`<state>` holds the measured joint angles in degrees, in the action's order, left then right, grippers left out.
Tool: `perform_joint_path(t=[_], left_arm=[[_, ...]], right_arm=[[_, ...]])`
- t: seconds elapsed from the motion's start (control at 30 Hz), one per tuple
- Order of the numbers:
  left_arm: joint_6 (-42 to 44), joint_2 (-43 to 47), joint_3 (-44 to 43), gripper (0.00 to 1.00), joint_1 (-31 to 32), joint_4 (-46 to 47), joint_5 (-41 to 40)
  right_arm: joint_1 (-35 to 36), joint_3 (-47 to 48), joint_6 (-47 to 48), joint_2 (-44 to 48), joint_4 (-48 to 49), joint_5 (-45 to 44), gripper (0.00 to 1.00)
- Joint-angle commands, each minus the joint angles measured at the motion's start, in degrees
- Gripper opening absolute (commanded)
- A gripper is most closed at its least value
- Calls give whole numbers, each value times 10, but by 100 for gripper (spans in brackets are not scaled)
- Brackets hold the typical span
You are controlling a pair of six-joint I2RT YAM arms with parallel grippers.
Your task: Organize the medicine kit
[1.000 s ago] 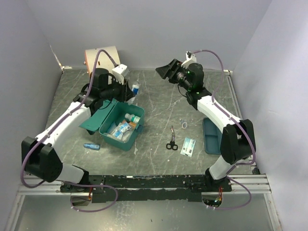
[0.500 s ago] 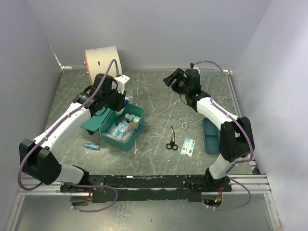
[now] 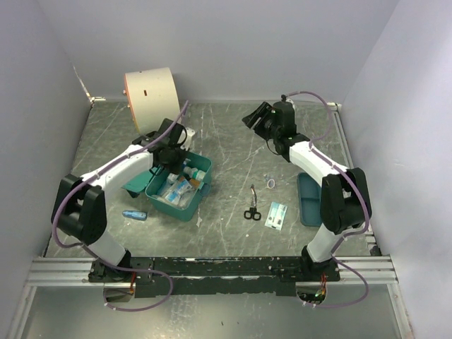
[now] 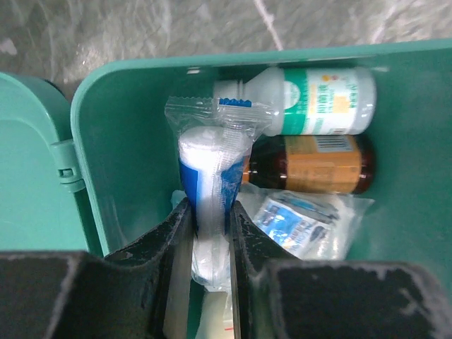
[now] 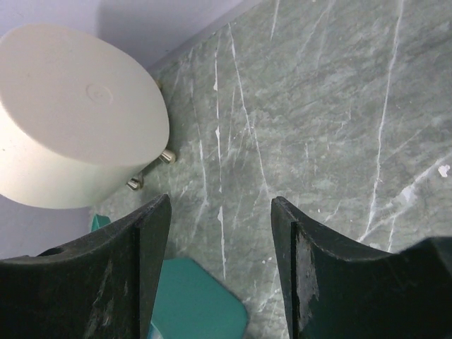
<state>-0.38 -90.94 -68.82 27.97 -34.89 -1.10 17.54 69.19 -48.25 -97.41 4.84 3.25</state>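
The medicine kit [image 3: 178, 200] stands open left of centre, its lid [image 3: 135, 181] laid back to the left. My left gripper [image 3: 176, 152] hangs over the kit's far end, shut on a clear-wrapped white and blue roll [image 4: 208, 166] that points down into the box [image 4: 120, 134]. Inside lie a white bottle with a green label [image 4: 311, 99], a brown bottle [image 4: 311, 166] and a blue-printed sachet [image 4: 293, 224]. My right gripper [image 3: 256, 116] is raised at the back of the table, open with nothing between its fingers [image 5: 220, 226].
A cream drum [image 3: 150, 95] lies on its side at the back left. Scissors [image 3: 252, 206], a blister pack [image 3: 276, 214] and a small ring [image 3: 270, 183] lie right of the kit. A flat blue-teal tray [image 3: 308, 199] sits by the right arm, a blue tube [image 3: 134, 215] left of the kit.
My left gripper has carried the wrapped roll forward and down over the open kit. The right gripper has come down and its jaws are opening.
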Motion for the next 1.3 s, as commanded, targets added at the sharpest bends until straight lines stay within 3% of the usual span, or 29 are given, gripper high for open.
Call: perform_joint_path(t=[0.0,0.4,0.8,1.07,1.27], left_arm=[[-13,-18,-22,17,6,-18,-58],[-59,-64,-7,15,22,46,-111],[-31,-111,-9,14,27,65,-153],[-31,-136,-18,24,27,75,-115],[-27,-127,-22,37,27,63,-109]], right_arm=[[-9,-14,-13,-11,50,33,58],[-15,-2,-12,-40,42,50,58],[-20,-2,-11,-45,41,58,58],[-21,2,-13,-49,40,62,58],[-20,3,-13,-49,40,61,57]])
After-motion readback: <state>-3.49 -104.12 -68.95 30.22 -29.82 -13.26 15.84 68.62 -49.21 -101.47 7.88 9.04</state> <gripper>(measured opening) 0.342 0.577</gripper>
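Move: The left gripper already holds the wrapped blue-and-white roll above the green box; its place, the box's far corner on the lid side, lies about 2 cm ahead, 1 cm left and 8 cm below. The green-and-white bottle is some 5 cm right and 1 cm back, the brown bottle 4 cm right and 4 cm back, the small packet 6 cm back. The same corner lies roughly 23 cm left of the right gripper, 13 cm back and 16 cm down. Bring the left gripper down into the green box by about 7 cm, easing some 2 cm forward and a touch left as it sinks, towards the far lid-side corner beside the two bottles. Roll its left side up by roughly 10 degrees and keep the fingers closed on the wrapped roll, slackening the grip only at the very end. Let the empty, open right gripper sink 2 to 3 cm, well clear. ##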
